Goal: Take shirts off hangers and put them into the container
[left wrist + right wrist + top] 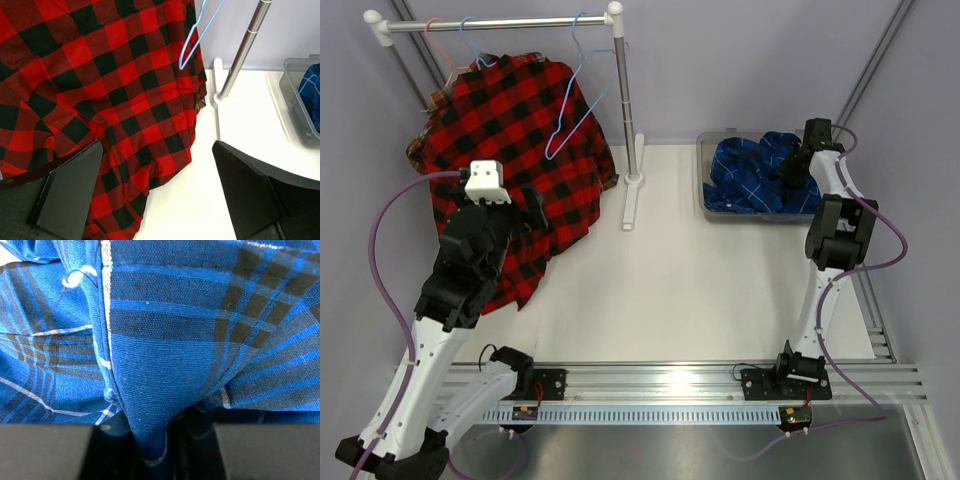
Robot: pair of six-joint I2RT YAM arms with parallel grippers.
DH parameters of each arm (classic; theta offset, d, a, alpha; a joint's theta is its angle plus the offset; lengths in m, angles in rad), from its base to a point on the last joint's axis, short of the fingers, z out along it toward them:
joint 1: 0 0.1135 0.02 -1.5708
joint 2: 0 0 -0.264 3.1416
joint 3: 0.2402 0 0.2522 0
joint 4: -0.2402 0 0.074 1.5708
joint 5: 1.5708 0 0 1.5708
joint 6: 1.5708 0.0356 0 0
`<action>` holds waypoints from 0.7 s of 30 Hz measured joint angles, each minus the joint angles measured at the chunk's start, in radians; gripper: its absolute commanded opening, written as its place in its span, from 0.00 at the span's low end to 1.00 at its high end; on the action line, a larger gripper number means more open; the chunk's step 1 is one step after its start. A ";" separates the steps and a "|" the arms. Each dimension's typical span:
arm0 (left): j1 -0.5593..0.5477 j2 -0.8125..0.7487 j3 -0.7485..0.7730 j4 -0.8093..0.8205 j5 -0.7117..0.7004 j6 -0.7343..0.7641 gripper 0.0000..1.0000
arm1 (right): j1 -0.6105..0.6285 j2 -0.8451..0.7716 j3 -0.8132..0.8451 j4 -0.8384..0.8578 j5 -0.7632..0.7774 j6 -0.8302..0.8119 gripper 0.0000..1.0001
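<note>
A red-and-black check shirt (520, 120) (100, 90) hangs on the rack, with a brown plaid shirt's edge (417, 150) showing behind it. An empty light blue hanger (575, 110) (192, 42) dangles in front of it. My left gripper (505, 220) (156, 150) stands open close to the red shirt's lower hem, touching nothing. The blue shirt (760, 175) (160, 365) lies bunched in the grey container (705, 175) (295, 100). My right gripper (798, 165) (155, 440) is down in it, jaws nearly closed, a fold of blue cloth pinched between them.
The white-and-steel rack (620, 100) stands at the back left, its post and foot (632, 195) between the shirts and the container. A pink hanger hook (435, 35) and a blue hook (470, 35) sit on the bar. The white tabletop (700, 290) lies between the arms.
</note>
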 measured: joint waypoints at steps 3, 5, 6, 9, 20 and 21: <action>0.000 0.000 0.000 0.000 0.000 0.000 0.99 | 0.000 -0.043 -0.045 0.014 0.002 -0.001 0.47; 0.000 0.000 0.000 0.000 0.000 0.000 0.99 | 0.000 -0.105 -0.085 0.007 0.004 -0.009 0.57; 0.000 0.000 0.000 0.000 0.000 0.000 0.99 | 0.001 -0.143 -0.097 0.004 0.008 -0.014 0.63; 0.000 0.000 0.000 0.000 0.000 0.000 0.99 | 0.006 -0.276 -0.109 0.001 0.022 -0.034 0.76; 0.013 -0.008 0.000 0.000 0.002 0.005 0.99 | 0.071 -0.864 -0.357 0.116 0.018 -0.094 1.00; 0.018 -0.005 0.000 0.000 0.004 0.005 0.99 | 0.076 -0.923 -0.415 0.136 0.012 -0.097 1.00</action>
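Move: The blue shirt lies bunched in the container, its middle about 8 cm left of the right hand, roughly level with it fore-and-aft and 2 cm lower; the container's middle is some 5 cm left, 1 cm back and 3 cm down. The rack's near foot stands about 44 cm left, level fore-and-aft and 4 cm down. From the left hand, the blue shirt is some 27 cm ahead, 60 cm right and 31 cm below. The right hand opens wide, releases the blue shirt, lifts about 30 cm and draws back, fingers tilting up. ##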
